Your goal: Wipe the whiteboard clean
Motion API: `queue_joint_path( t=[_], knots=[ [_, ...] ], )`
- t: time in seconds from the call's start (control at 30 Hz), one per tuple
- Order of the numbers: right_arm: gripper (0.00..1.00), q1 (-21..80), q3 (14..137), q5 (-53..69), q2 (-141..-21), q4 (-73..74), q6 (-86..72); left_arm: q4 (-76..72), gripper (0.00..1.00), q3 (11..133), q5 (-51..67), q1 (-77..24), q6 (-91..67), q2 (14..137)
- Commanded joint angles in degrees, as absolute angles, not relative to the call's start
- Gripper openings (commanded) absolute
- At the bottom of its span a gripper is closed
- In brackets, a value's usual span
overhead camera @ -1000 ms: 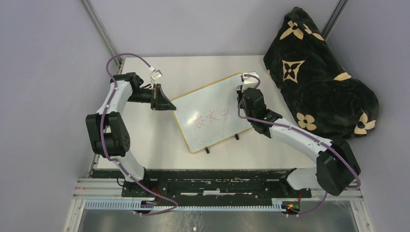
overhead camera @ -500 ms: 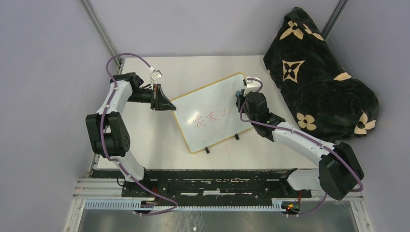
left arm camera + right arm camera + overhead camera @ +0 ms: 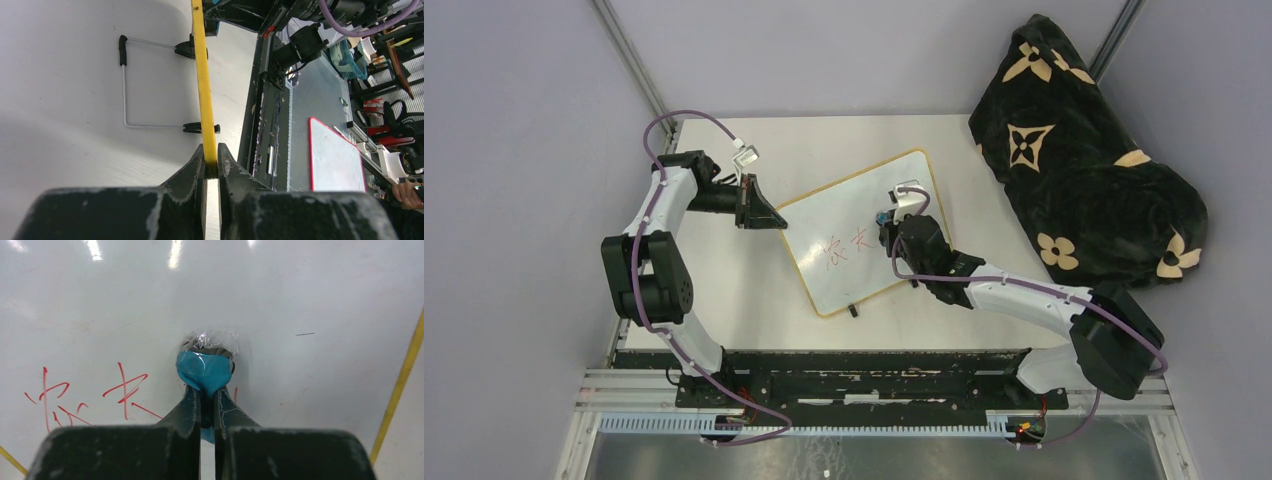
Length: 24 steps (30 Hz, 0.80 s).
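Observation:
The whiteboard (image 3: 839, 205) lies slanted mid-table, its yellow frame seen edge-on in the left wrist view (image 3: 202, 75). My left gripper (image 3: 767, 215) (image 3: 210, 152) is shut on the frame at the board's left corner. Red handwriting (image 3: 844, 244) (image 3: 125, 390) runs across the board's lower half. My right gripper (image 3: 887, 222) (image 3: 206, 392) is shut on a small blue eraser (image 3: 205, 369), which presses on the white surface (image 3: 310, 295) just right of the writing. A short red stroke shows beside the right finger; the eraser hides what lies under it.
A black cushion with tan flower prints (image 3: 1084, 150) fills the back right, off the table's (image 3: 824, 140) edge. The board's wire stand with black clips (image 3: 123, 85) rests on the table. A black rail (image 3: 844, 362) runs along the near edge.
My right arm has swept left and nearer across the board, from its right edge onto the right end of the writing; the rightmost red character no longer shows. The left arm has not moved.

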<state>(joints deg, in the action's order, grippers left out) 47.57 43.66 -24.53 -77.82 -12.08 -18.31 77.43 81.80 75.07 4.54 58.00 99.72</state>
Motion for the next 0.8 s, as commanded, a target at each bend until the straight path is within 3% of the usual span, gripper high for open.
queue_joint_path(
  t=[0.0, 0.2, 0.53, 0.77],
  knots=[
    [0.01, 50.2, 44.2, -23.6, -80.8, -14.8, -20.2, 76.5, 0.03, 82.2, 71.0, 4.0, 62.5, 100.1],
    [0.01, 51.0, 43.0, -23.7, -78.8, -15.2, -19.4, 76.5, 0.03, 82.1, 71.0, 3.9, 62.7, 100.1],
    [0.01, 50.0, 41.3, -39.0, -75.0, -9.4, -15.3, 76.8, 0.03, 82.5, 70.9, 4.0, 62.7, 99.9],
    [0.01, 46.4, 39.5, -37.1, -73.3, -10.4, -15.7, 76.9, 0.03, 83.6, 70.8, 3.9, 62.2, 100.2]
  ],
)
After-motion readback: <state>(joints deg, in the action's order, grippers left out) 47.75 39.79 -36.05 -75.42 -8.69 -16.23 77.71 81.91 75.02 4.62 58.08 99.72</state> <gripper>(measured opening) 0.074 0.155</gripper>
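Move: Just below the eraser in the right hand, about 2 cm down the board, lies what is left of the 山 character, roughly level in reach and 1 cm to the right. The 夫 is some 4 cm left, 2 cm back and 2 cm lower; the board's right edge stands about 9 cm right and 3 cm farther out. From the left hand the 山 lies about 19 cm right, 1 cm ahead and 7 cm lower. Finishing its leftward stroke with barely 1 cm more, the right hand pauses, then sweeps the pinched eraser right about 6 cm along the board, past the 山 towards the right edge, sinking some 2 cm and turning around 10 degrees clockwise with a slight roll. The eraser stays against the board. The left hand holds still, its fingers keeping their pinch on the board's left edge. ##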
